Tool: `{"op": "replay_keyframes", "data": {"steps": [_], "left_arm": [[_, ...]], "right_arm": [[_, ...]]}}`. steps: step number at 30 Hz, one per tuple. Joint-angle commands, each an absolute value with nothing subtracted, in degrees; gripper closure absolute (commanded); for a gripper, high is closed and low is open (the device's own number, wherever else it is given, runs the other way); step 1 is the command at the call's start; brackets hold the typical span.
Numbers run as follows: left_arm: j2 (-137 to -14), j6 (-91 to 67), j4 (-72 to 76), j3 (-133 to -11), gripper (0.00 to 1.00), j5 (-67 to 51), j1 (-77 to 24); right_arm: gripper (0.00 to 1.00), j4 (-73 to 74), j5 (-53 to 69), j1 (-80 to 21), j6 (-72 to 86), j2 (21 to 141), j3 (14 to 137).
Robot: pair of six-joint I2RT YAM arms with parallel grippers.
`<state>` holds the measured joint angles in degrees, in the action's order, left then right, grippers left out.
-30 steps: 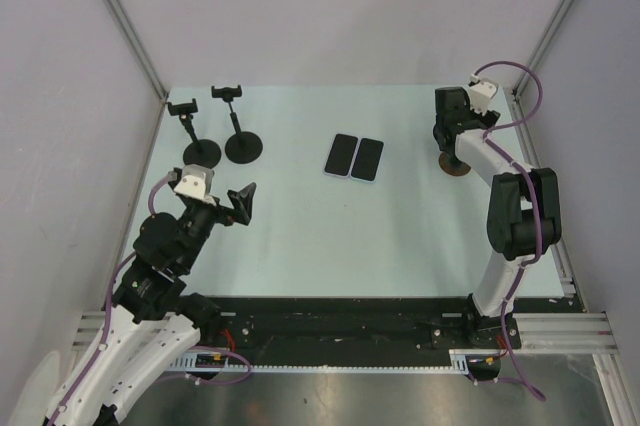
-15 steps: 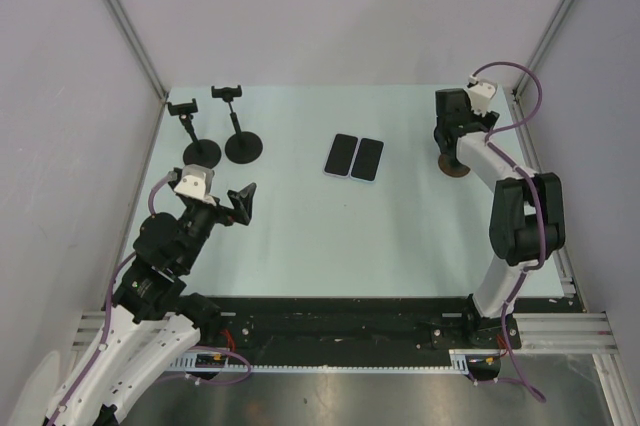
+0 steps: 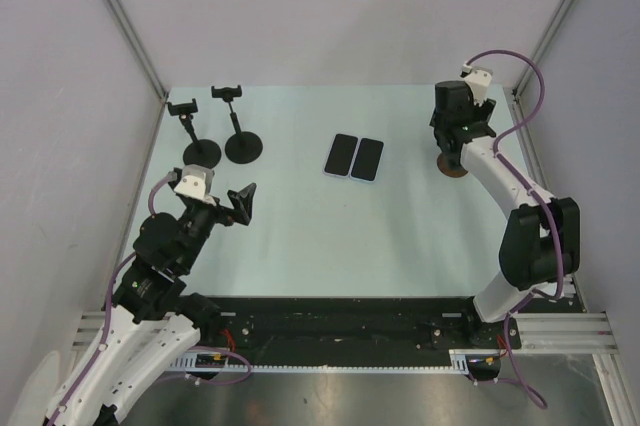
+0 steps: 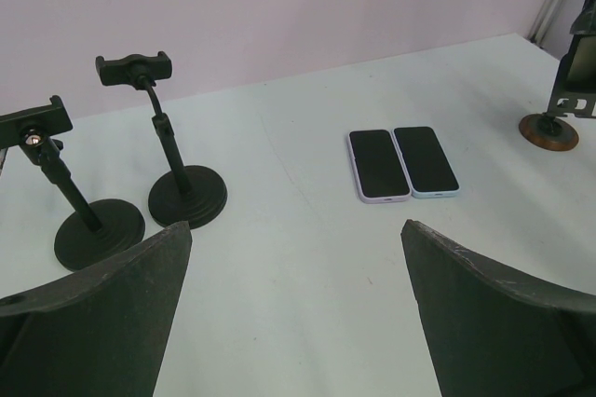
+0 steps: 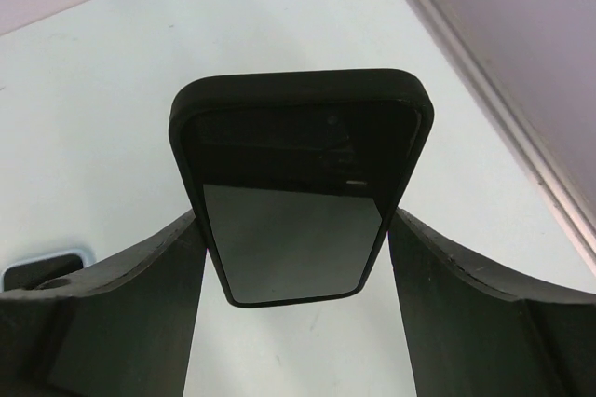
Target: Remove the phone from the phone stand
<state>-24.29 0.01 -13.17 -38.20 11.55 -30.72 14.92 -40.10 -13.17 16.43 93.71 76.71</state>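
Note:
A black phone point(image 5: 298, 136) stands upright between the fingers of my right gripper point(image 5: 296, 220), and both of its side edges touch the finger pads. Seen from the top, the right gripper point(image 3: 456, 128) hangs at the back right, just above the phone stand with the round brown base point(image 3: 455, 168). The stand's clamp is hidden, so I cannot tell whether it still holds the phone. The brown base point(image 4: 549, 130) also shows at the right edge of the left wrist view. My left gripper point(image 3: 243, 202) hovers wide open at the near left, holding nothing.
Two phones lie flat side by side mid-table, one in a lilac case point(image 3: 343, 154) and one in a pale blue case point(image 3: 368, 159). Two empty black stands point(image 3: 200, 151) point(image 3: 243, 146) are at the back left. A metal frame post point(image 3: 535, 146) runs along the right edge.
The right gripper's jaws have narrowed onto the black phone, and the right wrist has risen slightly. The left arm has not moved.

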Motion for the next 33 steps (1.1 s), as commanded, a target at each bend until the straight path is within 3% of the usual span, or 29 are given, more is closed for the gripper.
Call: {"op": "replay_keyframes", "data": {"steps": [1, 17, 25, 33], "left_arm": [[-23.73, 0.53, -11.95, -38.14, 0.00, 10.02, -30.23], [-23.73, 0.53, -12.13, -38.06, 0.00, 10.20, -30.32], [-23.82, 0.53, -12.04, -38.06, 0.00, 10.20, -30.32], [-24.17, 0.62, -12.04, -38.06, 0.00, 10.20, -30.32]], "right_arm": [[0.82, 16.95, -32.71, -14.06, 17.04, 90.26, 79.62], [0.81, 37.87, -14.78, -20.39, 20.92, 110.03, 97.10], [0.78, 40.25, -11.87, -19.43, 22.06, 120.84, 102.04], [0.72, 39.02, -9.93, -16.79, 23.55, 123.57, 102.22]]}}
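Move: The right hand already holds the black phone. The bare spot for it lies about 14 cm to the hand's left, level fore and aft, and some 19 cm below. The blue-edged phone lies roughly 8 cm left of that spot and 2 cm farther out, the pink-edged one another 8 cm left. The emptied stand's brown base is 3 cm right and 2 cm ahead of the hand. From the left hand, the spot lies about 24 cm ahead, 40 cm right and 28 cm below. Keeping its pinch, the right hand carries the phone left, then mostly down some 16 cm, fingers tipping steeply downward. ##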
